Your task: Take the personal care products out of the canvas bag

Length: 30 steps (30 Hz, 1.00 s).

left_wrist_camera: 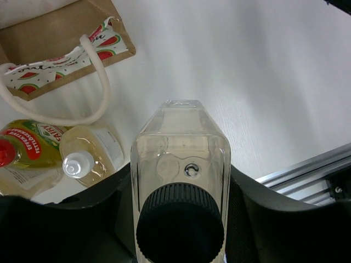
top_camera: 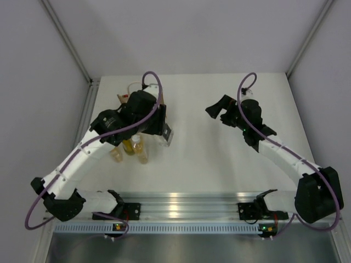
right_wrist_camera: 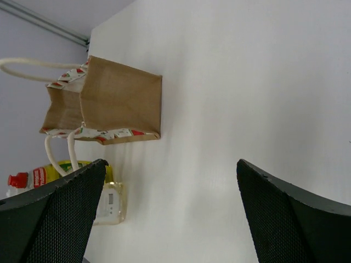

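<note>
My left gripper [top_camera: 163,130] is shut on the clear bottle with the dark cap [left_wrist_camera: 181,148], holding it by its sides just right of the other bottles; I cannot tell whether it touches the table. The tan canvas bag [left_wrist_camera: 52,41] stands upright behind, mostly hidden under the left arm in the top view [top_camera: 122,99], and shows in the right wrist view [right_wrist_camera: 118,98]. The yellow-green bottle with the red cap [left_wrist_camera: 24,143] and an amber bottle with a white cap [left_wrist_camera: 90,150] stand on the table beside the bag. A second amber bottle [top_camera: 117,154] stands left of them. My right gripper [top_camera: 215,109] is open and empty, well right of the bag.
The white table [top_camera: 219,164] has grey walls on the left, right and back. A metal rail [top_camera: 181,200] runs along the near edge, also seen in the left wrist view [left_wrist_camera: 307,164]. The bag's white rope handle [left_wrist_camera: 101,87] hangs toward the bottles.
</note>
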{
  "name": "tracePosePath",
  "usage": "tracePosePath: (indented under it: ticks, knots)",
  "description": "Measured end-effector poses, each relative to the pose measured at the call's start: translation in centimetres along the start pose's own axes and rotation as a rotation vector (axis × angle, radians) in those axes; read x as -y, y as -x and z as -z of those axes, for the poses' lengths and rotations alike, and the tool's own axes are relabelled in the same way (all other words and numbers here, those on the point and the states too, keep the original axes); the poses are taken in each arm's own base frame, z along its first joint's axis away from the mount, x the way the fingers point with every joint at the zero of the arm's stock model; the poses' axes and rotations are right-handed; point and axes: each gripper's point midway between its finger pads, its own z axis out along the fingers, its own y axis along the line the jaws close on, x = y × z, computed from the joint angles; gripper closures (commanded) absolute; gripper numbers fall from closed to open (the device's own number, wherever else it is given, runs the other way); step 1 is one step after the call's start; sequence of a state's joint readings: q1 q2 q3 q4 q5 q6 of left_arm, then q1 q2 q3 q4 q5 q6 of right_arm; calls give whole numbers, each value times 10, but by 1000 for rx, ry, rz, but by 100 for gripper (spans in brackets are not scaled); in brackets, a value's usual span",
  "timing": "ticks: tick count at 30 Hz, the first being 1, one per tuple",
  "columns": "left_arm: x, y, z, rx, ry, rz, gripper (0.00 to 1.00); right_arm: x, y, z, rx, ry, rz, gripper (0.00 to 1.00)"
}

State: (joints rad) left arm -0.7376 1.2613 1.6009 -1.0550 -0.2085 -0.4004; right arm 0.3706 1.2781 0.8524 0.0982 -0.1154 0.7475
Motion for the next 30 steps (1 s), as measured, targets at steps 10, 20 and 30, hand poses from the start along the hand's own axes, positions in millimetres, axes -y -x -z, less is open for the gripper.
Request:
tracePosePath:
  ticks: [10, 20, 30]
  knots:
    - [3, -41, -50, -119, 139, -49, 100, 13, -15, 29, -12, -17, 44, 1]
    - [-7, -73, -86, -197, 231, -31, 100, 20, -21, 37, -18, -33, 53, 1]
    - [-13, -103, -114, -223, 282, 43, 100, 29, -31, 40, -38, -50, 51, 1]
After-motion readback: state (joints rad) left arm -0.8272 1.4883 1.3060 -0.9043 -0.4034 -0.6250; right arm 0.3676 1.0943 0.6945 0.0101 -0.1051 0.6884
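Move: The black-capped bottle is already in the left gripper; its bare standing spot on the table is nearly beneath this hand, about 2 cm ahead, 2 cm right and 30 cm down. The nearest white-capped bottle stands some 7 cm left and level fore and aft, the red-capped bottle 13 cm left and 5 cm ahead, the canvas bag 8 cm left and 22 cm ahead, all about 21 cm below. From the right hand, that spot lies 10 cm back, 20 cm left and 21 cm down. Lower the left gripper about 15 cm, almost straight down, towards the bare table just right of the nearest white-capped bottle, keeping the hold on the black-capped bottle. As it sinks, tip the fingers some 10 degrees further down, raise the hand's left side and turn it slightly counter-clockwise. Draw the open, empty right gripper back about 5 cm and a little down and right. ##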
